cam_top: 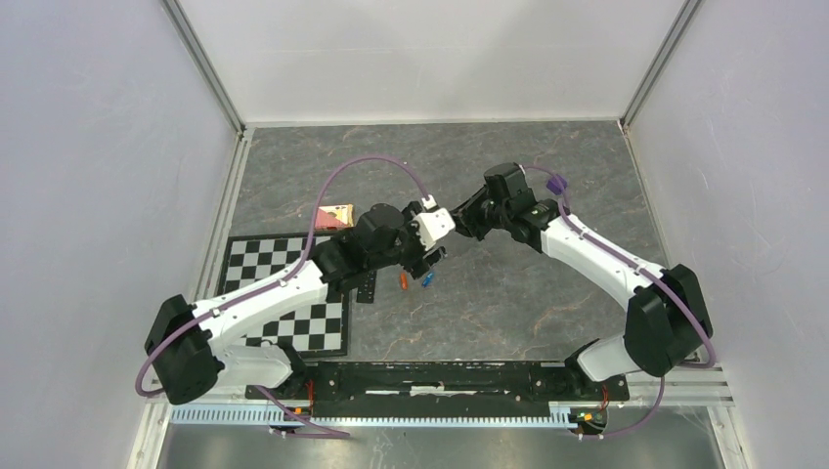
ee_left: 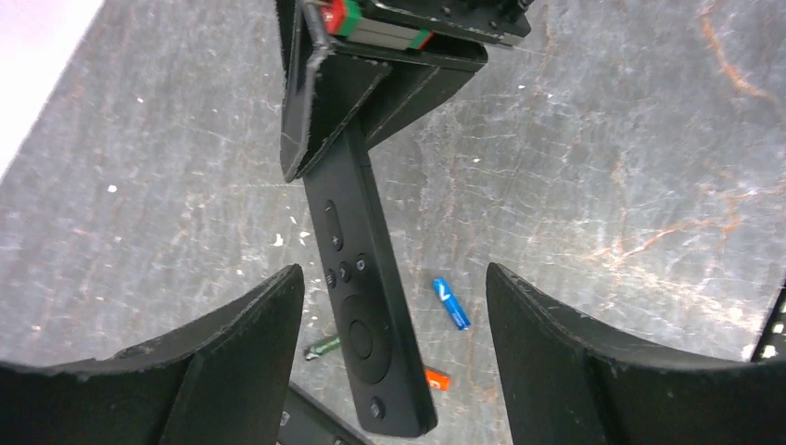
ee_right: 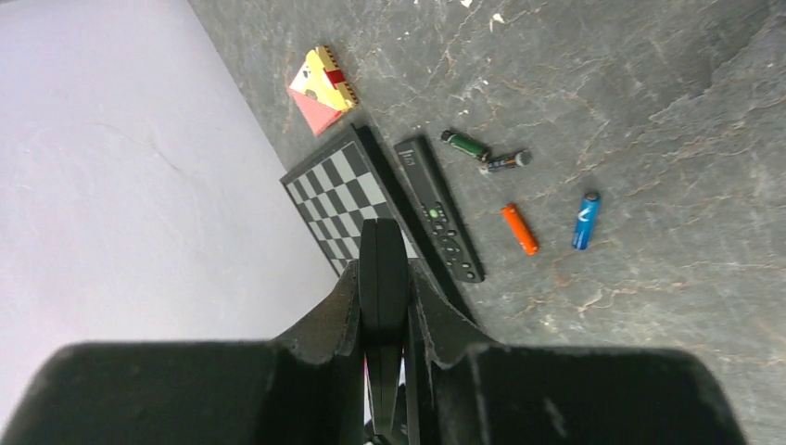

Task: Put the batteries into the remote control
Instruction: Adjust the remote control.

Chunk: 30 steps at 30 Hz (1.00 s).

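My right gripper (ee_right: 383, 276) is shut on the slim black remote control (ee_right: 383, 248), seen edge-on between its fingers. In the left wrist view the remote control (ee_left: 366, 306) hangs button face up from the right fingers (ee_left: 320, 111) above the table. My left gripper (ee_left: 394, 278) is open, its fingers apart on either side of the remote's free end and not touching it. Below lie the batteries: an orange one (ee_right: 519, 229) and a blue one (ee_right: 584, 221), side by side on the grey table. From above, both grippers meet near the table's middle (cam_top: 445, 233).
A second black remote (ee_right: 437, 209) lies buttons up beside the checkered mat (ee_right: 334, 190). A green cell (ee_right: 465, 145) and a dark cell (ee_right: 505, 161) lie past it. A pink and yellow packet (ee_right: 322, 88) sits near the left wall.
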Motion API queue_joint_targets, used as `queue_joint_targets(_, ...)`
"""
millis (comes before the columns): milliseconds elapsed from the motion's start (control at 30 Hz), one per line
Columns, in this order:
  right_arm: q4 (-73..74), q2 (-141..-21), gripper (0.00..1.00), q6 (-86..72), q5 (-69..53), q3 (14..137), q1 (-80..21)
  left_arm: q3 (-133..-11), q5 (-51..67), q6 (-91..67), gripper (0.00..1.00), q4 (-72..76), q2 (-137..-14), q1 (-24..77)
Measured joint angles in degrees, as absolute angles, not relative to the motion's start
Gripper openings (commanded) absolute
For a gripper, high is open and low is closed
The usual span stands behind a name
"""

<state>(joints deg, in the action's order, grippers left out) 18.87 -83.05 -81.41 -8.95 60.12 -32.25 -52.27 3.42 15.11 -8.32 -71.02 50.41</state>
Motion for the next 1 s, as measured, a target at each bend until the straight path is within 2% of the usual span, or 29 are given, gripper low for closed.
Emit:
queue_joint_targets(133, 19.88, -83.77, 0.0, -84.73, -9.23, 61.71, -32.25, -52.27, 0.12, 20.84, 0.51, -7.03, -72.34, 52.16)
queue_joint_targets(233, 20.8, -84.38, 0.0, -86.21, -10.22, 61.71, -32.25, -52.27, -1.78, 24.14, 0.42, -6.57, -73.47, 52.88)
queue_joint_targets(500, 20.84, -86.85, 0.0, -88.99, -11.57, 61.73, -32.1, -51.16, -6.33, 29.82, 0.41, -3.9, -75.55, 53.47)
queue_joint_targets(533, 20.73, -87.0, 0.0, -89.21, -11.73, 61.73, -32.1, -51.16, -6.96, 30.48, 0.38, -3.66, -76.07, 53.52)
queue_joint_targets(567, 20.6, -87.09, 0.0, -89.43, -11.81, 61.76, -32.1, -51.16, -7.49, 31.11, 0.33, -3.38, -76.6, 53.54)
queue_joint_targets(667, 20.71, -87.31, 0.03, -90.11, -11.66, 61.8, -31.9, -51.16, -9.15, 32.67, 0.03, -2.28, -77.82, 53.63)
queue_joint_targets(700, 20.71, -87.48, 0.13, -90.98, -11.68, 61.8, -31.75, -51.2, -10.0, 33.19, 0.02, -1.69, -78.17, 53.69)
queue_joint_targets(733, 20.36, -87.79, 0.34, -91.48, -11.75, 61.84, -31.53, -51.29, -10.46, 33.67, 0.02, -1.34, -78.59, 53.74)
queue_joint_targets(800, 20.23, -88.14, 0.69, -91.22, -11.79, 61.87, -31.16, -51.83, -11.29, 33.98, 0.02, -1.23, -79.57, 53.74)
queue_joint_targets(867, 20.36, -88.23, 0.95, -88.71, -13.17, 61.95, -30.74, -52.51, -11.51, 34.13, 0.02, -1.67, -80.51, 53.52)
queue_joint_targets(1000, 20.97, -88.14, 0.98, -79.99, -14.96, 63.48, -29.71, -53.89, -8.58, 32.91, 0.02, -4.67, -81.62, 51.13)
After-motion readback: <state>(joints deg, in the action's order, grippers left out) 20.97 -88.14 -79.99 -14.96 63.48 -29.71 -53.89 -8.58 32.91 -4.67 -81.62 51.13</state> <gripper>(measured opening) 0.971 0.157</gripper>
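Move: In front of the open left hand, about 3 cm ahead, 2 cm to the right and 2 cm lower, is the middle of the remote that the right hand still grips by its far end. From the right hand that middle lies about 3 cm back and 4 cm left, roughly at its height. Down on the table, some 16 cm below the left hand, the blue battery lies about 5 cm back and 1 cm left, and the orange battery equally far back but 7 cm left. Reaching about 5 cm forward and nearly 4 cm down, the left hand rolls some 20 degrees and closes its open fingers on the edges of the remote's near part. The right hand keeps its grip meanwhile, sinking about 2 cm and tipping roughly 10 degrees, then spreads its fingers wide and lets go while staying around the far part. ##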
